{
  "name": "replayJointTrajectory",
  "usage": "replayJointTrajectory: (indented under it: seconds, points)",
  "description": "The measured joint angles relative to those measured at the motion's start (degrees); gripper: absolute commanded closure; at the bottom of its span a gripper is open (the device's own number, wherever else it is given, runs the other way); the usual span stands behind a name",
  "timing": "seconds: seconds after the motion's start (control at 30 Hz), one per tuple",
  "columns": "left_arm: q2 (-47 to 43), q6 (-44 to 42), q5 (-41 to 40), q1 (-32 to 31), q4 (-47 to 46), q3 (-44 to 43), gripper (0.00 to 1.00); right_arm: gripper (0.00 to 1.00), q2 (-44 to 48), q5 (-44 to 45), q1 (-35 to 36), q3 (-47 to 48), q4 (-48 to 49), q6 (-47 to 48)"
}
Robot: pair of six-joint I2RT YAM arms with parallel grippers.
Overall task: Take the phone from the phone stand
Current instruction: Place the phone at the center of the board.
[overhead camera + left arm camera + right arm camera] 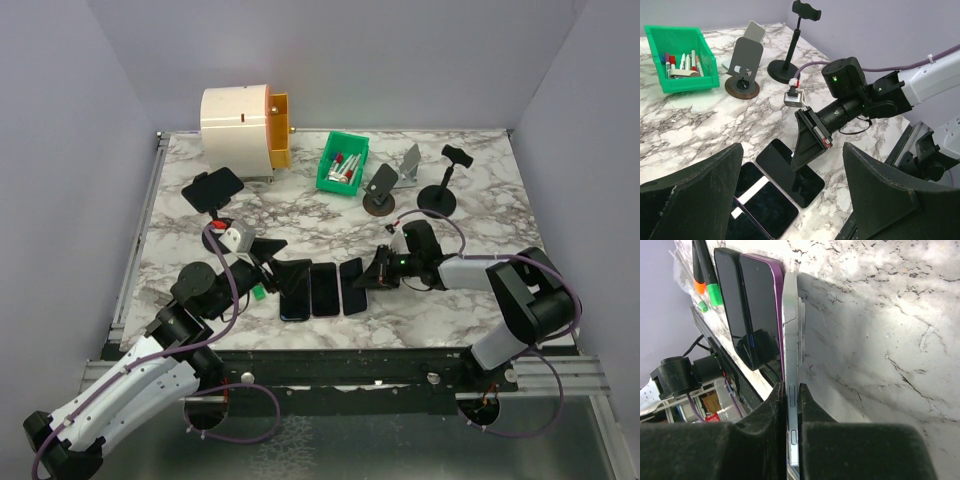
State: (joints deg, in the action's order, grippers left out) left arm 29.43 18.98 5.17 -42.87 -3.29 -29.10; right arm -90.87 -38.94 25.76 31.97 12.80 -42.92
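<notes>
My right gripper (365, 278) is shut on the long edge of a silver phone (791, 340), the rightmost of three phones (324, 290) lying side by side on the marble. In the right wrist view both fingers (775, 410) pinch its front and back faces, and a purple phone (760, 315) lies right beside it. My left gripper (792, 150) hovers open over the row, holding nothing. At the back left a black phone-like slab (213, 187) sits on a stand. An empty grey phone stand (380, 185) and a black pole stand (440, 190) are at the back right.
A green bin of markers (343, 163) and a white and orange drawer box (240, 130) stand at the back. Orange and green markers (707, 275) lie beyond the phones. Purple cables loop near both arms. Grey walls close in three sides.
</notes>
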Motion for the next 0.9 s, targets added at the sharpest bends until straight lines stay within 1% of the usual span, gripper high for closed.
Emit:
replayJointTrajectory:
  seconds: [0.07,0.5,0.67,0.77,0.9]
  points:
    - [0.07,0.0,0.04,0.0,0.0,0.0,0.19,0.82,-0.28,-0.17,0.0,-0.02,0.37,-0.15]
    - [0.26,0.02,0.44,0.0,0.02,0.0,0.19,0.59,-0.52,1.36,0.0,-0.22,-1.31,1.09]
    - [0.26,0.02,0.55,0.0,0.02,0.0,0.19,0.48,-0.31,1.81,-0.28,-0.2,-2.1,1.53]
    - [0.26,0.02,0.59,0.0,0.02,0.0,0.19,0.45,0.48,2.05,-0.33,-0.2,-2.62,1.95]
    - [0.28,0.0,0.61,0.0,0.0,0.0,0.19,0.44,2.16,3.69,-0.37,-0.2,-4.76,2.93]
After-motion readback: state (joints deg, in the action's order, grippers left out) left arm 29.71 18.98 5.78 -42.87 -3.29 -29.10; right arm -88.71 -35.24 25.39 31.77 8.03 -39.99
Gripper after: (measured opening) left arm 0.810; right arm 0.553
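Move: The right hand holds the phone by its raised right long edge; the phone's middle lies about 3 cm to the hand's left, 1 cm back and 2 cm lower. The purple-edged phone is flat some 12 cm left and 3 cm back, the black phone about 20 cm left and 3 cm back. From the idle left hand, the held phone is about 14 cm right, 3 cm ahead and 25 cm below. The right fingers let go of the phone's right edge, spreading from nearly shut to about half open while the hand sinks roughly 1 cm to lay it down. The hand then eases about 1 cm right, away from the purple-edged phone, and lifts half a centimetre, the open fingers still close around that edge. ##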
